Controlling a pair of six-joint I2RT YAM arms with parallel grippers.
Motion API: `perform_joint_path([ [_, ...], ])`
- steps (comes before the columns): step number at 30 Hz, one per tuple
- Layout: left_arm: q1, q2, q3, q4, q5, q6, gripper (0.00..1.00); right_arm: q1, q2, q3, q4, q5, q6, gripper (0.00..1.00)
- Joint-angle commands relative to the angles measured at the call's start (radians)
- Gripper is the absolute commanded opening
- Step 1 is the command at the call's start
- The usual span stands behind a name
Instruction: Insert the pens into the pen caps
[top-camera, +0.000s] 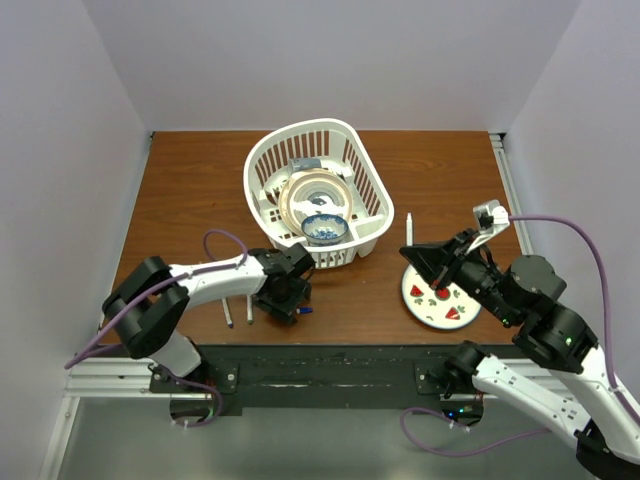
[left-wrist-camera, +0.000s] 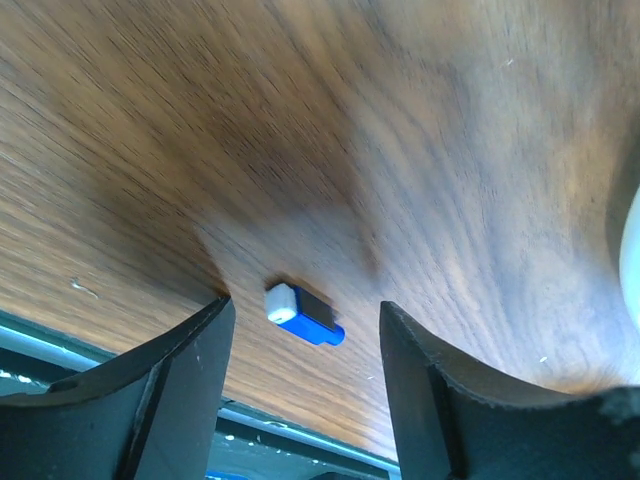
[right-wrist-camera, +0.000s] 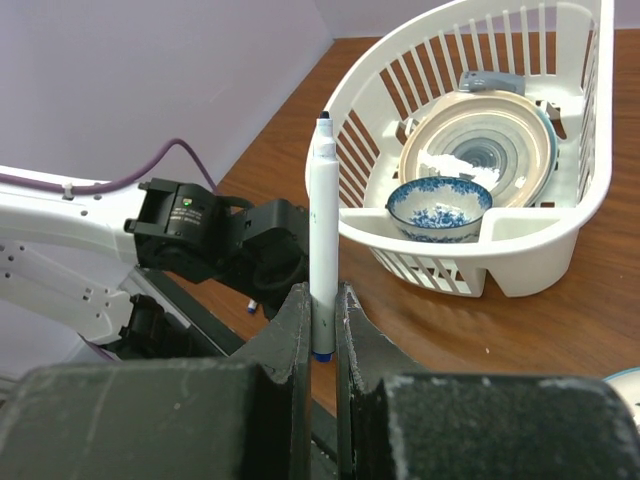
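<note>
A blue pen cap (left-wrist-camera: 305, 315) with a white end lies flat on the wooden table, between the open fingers of my left gripper (left-wrist-camera: 305, 303), which hovers just above it without touching. From above, the left gripper (top-camera: 283, 300) is by the table's near edge with the cap (top-camera: 306, 310) at its right. Two white pens (top-camera: 228, 312) (top-camera: 249, 310) lie just left of it. My right gripper (right-wrist-camera: 322, 300) is shut on a third white pen (right-wrist-camera: 323, 235), held upright with its dark tip uncapped. In the top view this pen (top-camera: 409, 229) sticks out beyond the right gripper (top-camera: 414, 252).
A white slotted basket (top-camera: 352, 140) at the back centre holds plates and a blue-patterned bowl (top-camera: 325, 229). A strawberry-patterned plate (top-camera: 420, 305) lies under the right gripper. The table's metal front rail (top-camera: 330, 362) runs just in front of the cap.
</note>
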Motion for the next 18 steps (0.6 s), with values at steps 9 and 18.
perform_joint_path([
  [9, 0.038, 0.063, 0.032, 0.035, -0.013, -0.164, 0.49, 0.004, -0.011, 0.002, 0.008, 0.018, -0.012, 0.00],
  [18, 0.039, 0.089, 0.036, 0.052, -0.003, -0.138, 0.35, 0.002, -0.013, 0.000, 0.006, 0.017, -0.017, 0.00],
])
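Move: The blue pen cap lies on the table between the left hand's open, downward fingers, centred under the hand and only about 1 cm lower. The green-ended pen lies roughly 12 cm to its left and 2 cm farther out, the blue-ended pen about 18 cm left and 2 cm out. The white basket's middle stands some 27 cm ahead and 4 cm right. From the right hand, the cap lies about 21 cm left, 1 cm ahead and 35 cm below. Around the blue cap the left fingers close from about two-thirds to a bit over a third of their opening, still not shut, bringing the left fingertip up against the cap's pale end. The hand stays practically in place meanwhile, easing down barely half a centimetre and tilting under 5 degrees. ##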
